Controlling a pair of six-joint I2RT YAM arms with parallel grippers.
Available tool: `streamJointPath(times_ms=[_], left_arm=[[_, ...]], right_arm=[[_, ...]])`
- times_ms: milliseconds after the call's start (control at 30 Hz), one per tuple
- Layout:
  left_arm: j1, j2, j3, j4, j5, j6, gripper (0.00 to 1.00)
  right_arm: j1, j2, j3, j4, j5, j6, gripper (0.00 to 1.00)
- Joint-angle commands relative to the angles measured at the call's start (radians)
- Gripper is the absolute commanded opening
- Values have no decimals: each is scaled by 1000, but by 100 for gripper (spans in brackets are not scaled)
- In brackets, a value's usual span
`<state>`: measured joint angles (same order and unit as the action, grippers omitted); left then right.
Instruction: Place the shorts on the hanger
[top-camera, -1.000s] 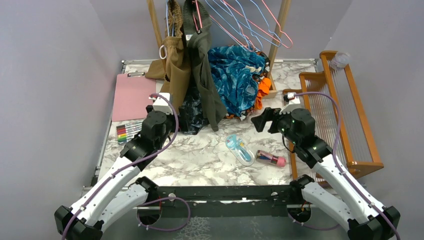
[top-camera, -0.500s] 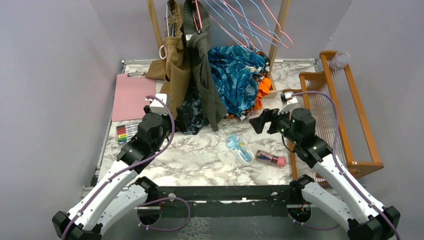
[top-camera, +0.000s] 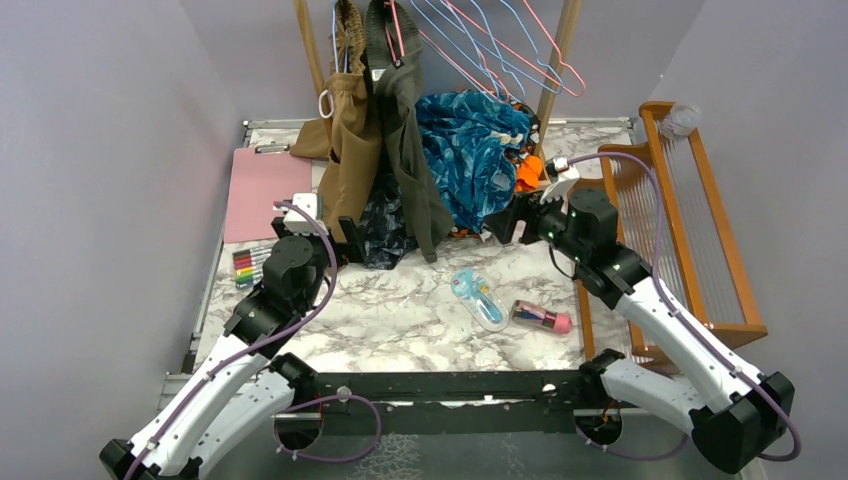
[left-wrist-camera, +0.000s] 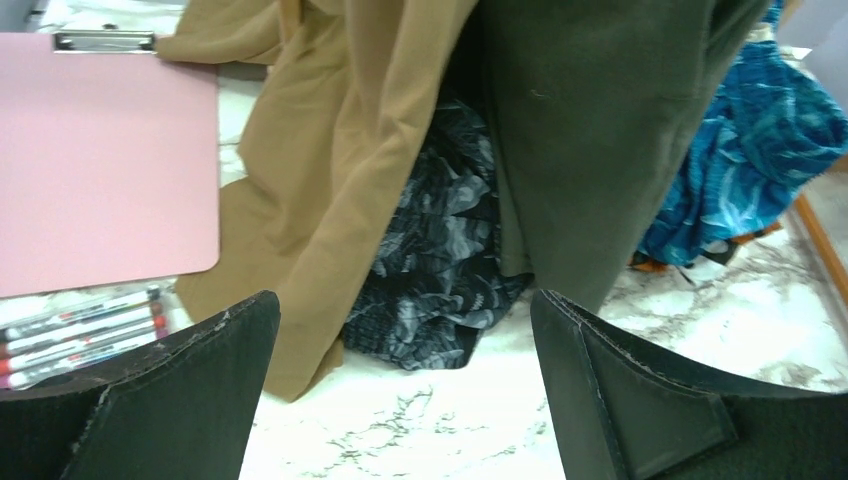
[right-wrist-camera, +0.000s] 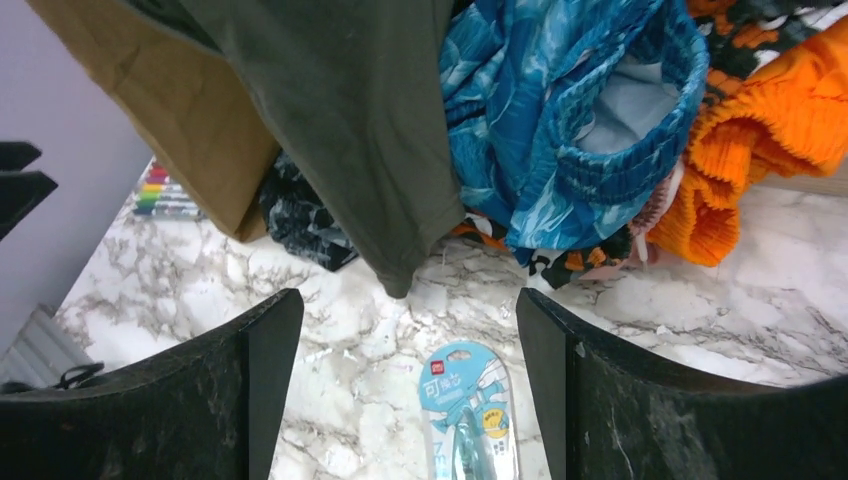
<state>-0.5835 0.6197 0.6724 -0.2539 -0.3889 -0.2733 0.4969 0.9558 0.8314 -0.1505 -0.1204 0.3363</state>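
The shiny teal-blue shorts lie heaped at the back of the marble table, under the clothes rail. The right wrist view shows their gathered waistband gaping open toward the camera. In the left wrist view the shorts show at the far right. A light-blue wire hanger hangs on the rail among pink ones, above the shorts. My right gripper is closing just in front of the shorts and holds nothing. My left gripper is open and empty, facing the hanging garments.
A tan garment and an olive one hang down to the table over a dark grey printed cloth. An orange garment lies right of the shorts. On the table: pink clipboard, markers, blister pack, pink-capped tube. Wooden rack at right.
The right arm has reached farther back toward the clothes. The right gripper has moved up and left, closer to the shorts. The left stays open; the right is closing.
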Motion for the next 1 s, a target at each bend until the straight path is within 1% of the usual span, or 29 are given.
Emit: streamJointPath(times_ms=[0,133,233,333,433,567,700,800,867,967], left_arm=[[3,-6,11,-32,-164,1,98],[2,-1,10,-35,-181,-1,97],[3,7,12,-33,-176,-1,96],[3,12,13,-34,-173,1,96],[4,14,13,-31,-167,3,96],[4,13,13,-33,-159,3,96],[3,15,14,-29,-153,3,96],[3,18,13,-27,-148,6,96],[2,19,15,-28,-148,5,96],[3,14,12,-22,-137,4,96]], right_arm=[[11,26,57,37,160,42,78],[11,91,81,34,259,79,67],[11,149,107,49,281,95,64],[10,221,137,66,290,103,64],[9,291,163,64,360,117,66],[9,324,136,142,399,122,67],[9,417,184,121,421,110,69],[9,448,201,118,432,101,70],[9,452,197,128,430,91,66],[9,453,195,129,430,80,55]])
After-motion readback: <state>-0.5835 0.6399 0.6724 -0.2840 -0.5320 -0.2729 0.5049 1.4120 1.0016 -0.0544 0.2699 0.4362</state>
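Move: The blue shorts' open waistband lies about 12 cm ahead of the right hand, 1 cm to its right and some 9 cm lower. The hanging green trouser leg is roughly 10 cm ahead and 16 cm left of that hand; the orange garment is about 18 cm ahead and 7 cm right, low near the table. From the left hand the waistband is some 15 cm ahead, 38 cm to the right and 8 cm below. The blue shorts' waistband is what the right hand goes for: it reaches about 10 cm forward, level at first, then sinking some 7 cm, turning about 20 degrees clockwise until its partly narrowed, still open fingers straddle the near rim. The left hand swings a couple of centimetres left, turning slightly counter-clockwise. ##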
